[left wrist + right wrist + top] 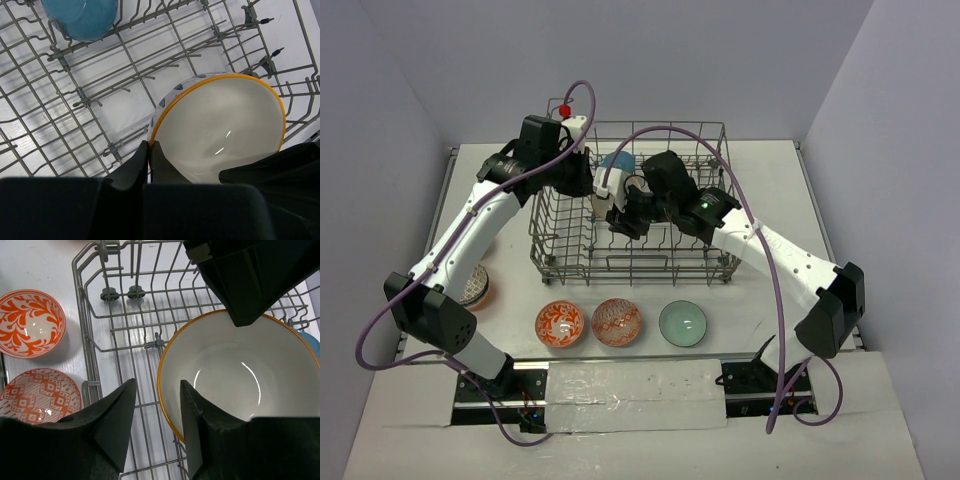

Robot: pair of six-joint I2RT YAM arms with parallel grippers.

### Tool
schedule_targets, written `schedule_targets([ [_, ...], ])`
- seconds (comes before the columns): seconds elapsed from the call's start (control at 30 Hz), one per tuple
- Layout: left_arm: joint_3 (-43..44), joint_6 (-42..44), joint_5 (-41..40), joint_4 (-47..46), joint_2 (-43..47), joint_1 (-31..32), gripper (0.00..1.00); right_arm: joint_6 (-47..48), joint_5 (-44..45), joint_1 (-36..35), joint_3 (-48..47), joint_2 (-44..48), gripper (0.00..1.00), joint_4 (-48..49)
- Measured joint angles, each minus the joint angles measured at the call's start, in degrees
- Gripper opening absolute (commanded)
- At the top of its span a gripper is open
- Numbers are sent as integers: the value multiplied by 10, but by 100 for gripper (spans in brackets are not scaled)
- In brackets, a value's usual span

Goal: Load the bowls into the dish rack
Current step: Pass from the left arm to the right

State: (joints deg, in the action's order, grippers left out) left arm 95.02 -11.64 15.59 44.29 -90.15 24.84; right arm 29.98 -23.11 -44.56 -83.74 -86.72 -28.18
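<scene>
A white bowl with an orange rim (225, 125) is held tilted above the grey wire dish rack (712, 262). My left gripper (149, 150) is shut on its rim. From the other side, my right gripper (156, 390) straddles the same bowl's (235, 370) rim, one finger inside and one outside, jaws still apart. In the top view both grippers meet over the rack's left half, left gripper (595, 185) and right gripper (625, 215). A teal-blue bowl (82, 17) stands in the rack's far part. Two orange-red patterned bowls (560, 323) (617, 322) and a pale green bowl (682, 323) sit on the table in front of the rack.
Another bowl (475, 285) rests on the table at the left, partly under my left arm. Upright tines and tall wire sides (82, 315) of the rack are below both grippers. White walls close off the table on three sides.
</scene>
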Motion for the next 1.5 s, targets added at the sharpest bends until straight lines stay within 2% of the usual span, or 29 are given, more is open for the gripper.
schedule_targets([
  [0.2, 0, 0, 0, 1, 0, 0, 0, 0, 7, -1, -3, -1, 33, -1],
  [0.53, 0, 3, -3, 3, 0, 0, 0, 0, 19, -3, -9, -15, 33, -2],
  [0.7, 0, 5, -4, 1, 0, 0, 0, 1, 26, -6, -15, -25, 17, -3],
  [0.9, -1, 11, -3, 1, 0, -1, 0, 2, 26, -12, -18, -28, 13, -4],
  [1.03, -1, 12, -3, -1, 0, -1, 0, -1, 29, -12, -21, -31, 0, -5],
  [1.5, -33, 15, -32, -30, -4, -10, 0, -22, 34, -12, -81, -94, 0, -36],
])
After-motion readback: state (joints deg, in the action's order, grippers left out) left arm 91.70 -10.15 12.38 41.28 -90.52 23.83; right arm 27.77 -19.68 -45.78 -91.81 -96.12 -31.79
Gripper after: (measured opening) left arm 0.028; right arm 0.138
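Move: My left hand pinches the cream bowl's rim; the bowl's middle lies about 3 cm back, 5 cm right and 2 cm below that hand. From my half-closed right hand, it is some 6 cm ahead, 2 cm left and 2 cm lower, with the near rim between the fingers. From the right hand, the blue bowl is about 17 cm ahead, 2 cm left and 17 cm down; the red patterned bowl is 18 cm back, 2 cm left and 24 cm down. I hold the cream bowl almost still with my left hand while my right eases roughly 1 cm forward and down and closes its fingers, pinching the near rim until they stop just short of shut, their grip effort rising. Then, both hands gripping, I ease them together down, forward and left, the left hand going about 3 cm in all. ##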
